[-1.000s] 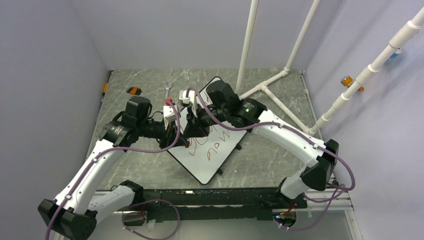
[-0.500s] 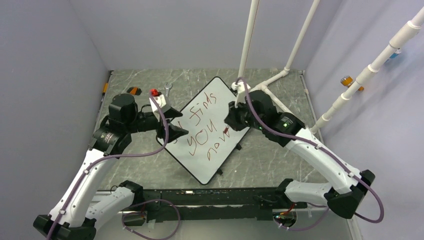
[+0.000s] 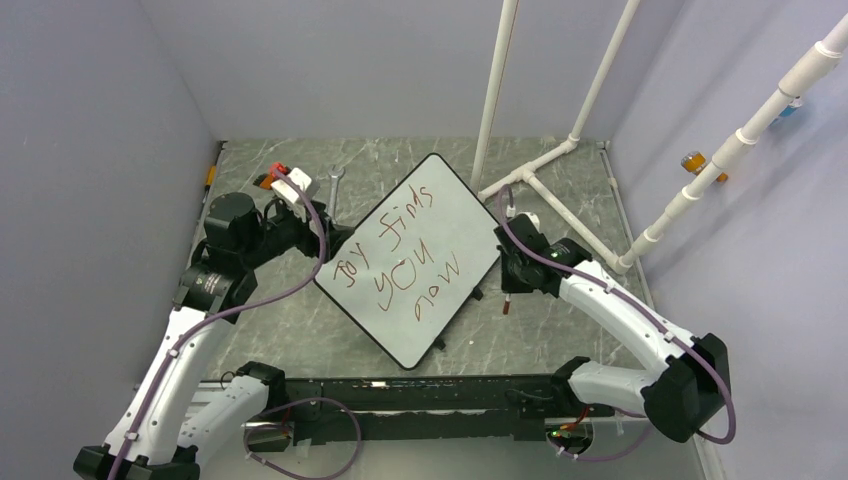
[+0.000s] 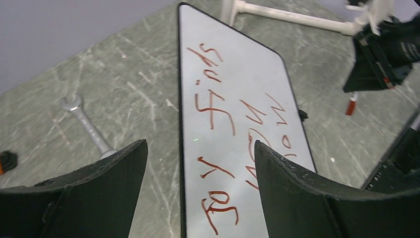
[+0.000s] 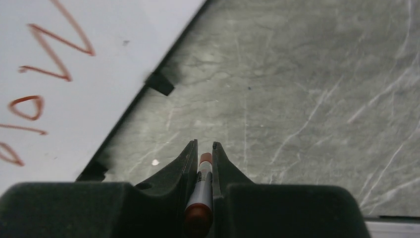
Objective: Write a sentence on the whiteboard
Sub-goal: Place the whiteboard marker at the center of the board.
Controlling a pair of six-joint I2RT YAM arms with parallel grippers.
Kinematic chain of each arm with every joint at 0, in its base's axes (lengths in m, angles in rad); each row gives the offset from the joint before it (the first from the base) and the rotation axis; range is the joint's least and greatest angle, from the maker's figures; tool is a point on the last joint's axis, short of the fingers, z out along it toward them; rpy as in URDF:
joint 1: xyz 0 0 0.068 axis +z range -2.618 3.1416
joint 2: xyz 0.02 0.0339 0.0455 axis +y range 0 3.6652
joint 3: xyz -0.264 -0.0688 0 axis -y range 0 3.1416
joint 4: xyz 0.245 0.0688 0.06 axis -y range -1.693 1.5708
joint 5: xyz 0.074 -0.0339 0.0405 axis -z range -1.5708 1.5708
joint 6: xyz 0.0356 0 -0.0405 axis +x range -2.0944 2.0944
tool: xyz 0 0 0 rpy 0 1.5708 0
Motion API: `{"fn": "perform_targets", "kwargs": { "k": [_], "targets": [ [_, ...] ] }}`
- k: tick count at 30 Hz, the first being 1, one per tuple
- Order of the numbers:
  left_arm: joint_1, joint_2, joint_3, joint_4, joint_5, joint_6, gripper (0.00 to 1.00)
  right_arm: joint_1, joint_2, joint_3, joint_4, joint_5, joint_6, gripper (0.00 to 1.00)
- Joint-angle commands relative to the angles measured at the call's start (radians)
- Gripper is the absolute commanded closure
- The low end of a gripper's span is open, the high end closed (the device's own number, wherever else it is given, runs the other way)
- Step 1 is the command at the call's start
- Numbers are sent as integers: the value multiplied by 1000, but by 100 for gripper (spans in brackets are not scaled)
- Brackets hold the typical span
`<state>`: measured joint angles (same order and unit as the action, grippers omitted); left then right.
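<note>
The whiteboard (image 3: 452, 215) lies turned like a diamond in the middle of the table. The sentence (image 3: 395, 280) in reddish-brown letters reads "Joy finds you now". My left gripper (image 3: 318, 238) hovers just off the board's left edge, open and empty. In the left wrist view its gripper (image 4: 200, 144) frames the whiteboard (image 4: 247, 74) and the sentence (image 4: 213, 106). My right gripper (image 3: 510, 290) hangs over the table just beyond the board's right edge, shut on a red marker (image 3: 508, 305). In the right wrist view the marker (image 5: 203, 173) sits clamped between the fingers, tip toward the table, with the whiteboard (image 5: 109, 44) at upper left.
A metal wrench (image 3: 335, 185) and a small orange object (image 3: 265, 180) lie behind the left gripper. White pipes (image 3: 540, 170) run along the back right of the table and up the wall. A black foot (image 5: 159, 83) sticks out under the board's edge.
The left gripper let go at the board's left edge, opened and drew back to the left. The right arm carried the marker off the board to its right side.
</note>
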<state>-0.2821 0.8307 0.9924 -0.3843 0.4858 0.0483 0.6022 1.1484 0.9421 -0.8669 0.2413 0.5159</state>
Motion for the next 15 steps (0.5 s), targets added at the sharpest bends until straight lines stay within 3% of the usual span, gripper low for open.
{"fn": "perform_targets", "kwargs": {
  "k": [1,7,15],
  "targets": [
    [11,-18,-2,16,-188,-34,18,-64,19,-57,51,-12,33,100],
    [26,-66,-29,25,-373,-86,18,-97,14,-92,81,10,43,100],
    [29,-131,-71,72,-416,-90,18,-106,36,-83,65,39,53,97]
  ]
}}
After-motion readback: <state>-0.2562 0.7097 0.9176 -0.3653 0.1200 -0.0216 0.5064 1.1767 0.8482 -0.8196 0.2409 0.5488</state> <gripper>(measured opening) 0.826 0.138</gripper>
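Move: The whiteboard's middle lies about 22 cm to the left of the right hand, some 8 cm ahead and roughly 11 cm below; the board's nearer black clip is about 6 cm left, 2 cm ahead and 11 cm below. From the empty left hand, the whiteboard's middle is about 12 cm to the right, 4 cm ahead and 29 cm below, while the wrench lies about 16 cm ahead, 4 cm left and 30 cm below. The right hand, still keeping its grip on the marker, sinks about 3.5 cm and shifts some 2.5 cm right, away from the whiteboard over the bare table beside it, then hangs still with a slight clockwise turn. Meanwhile the left hand, already free of the board and fully open, swings about 6.5 cm left and a little forward at nearly constant height, turning some 25 degrees counter-clockwise as it clears the board's left edge. ##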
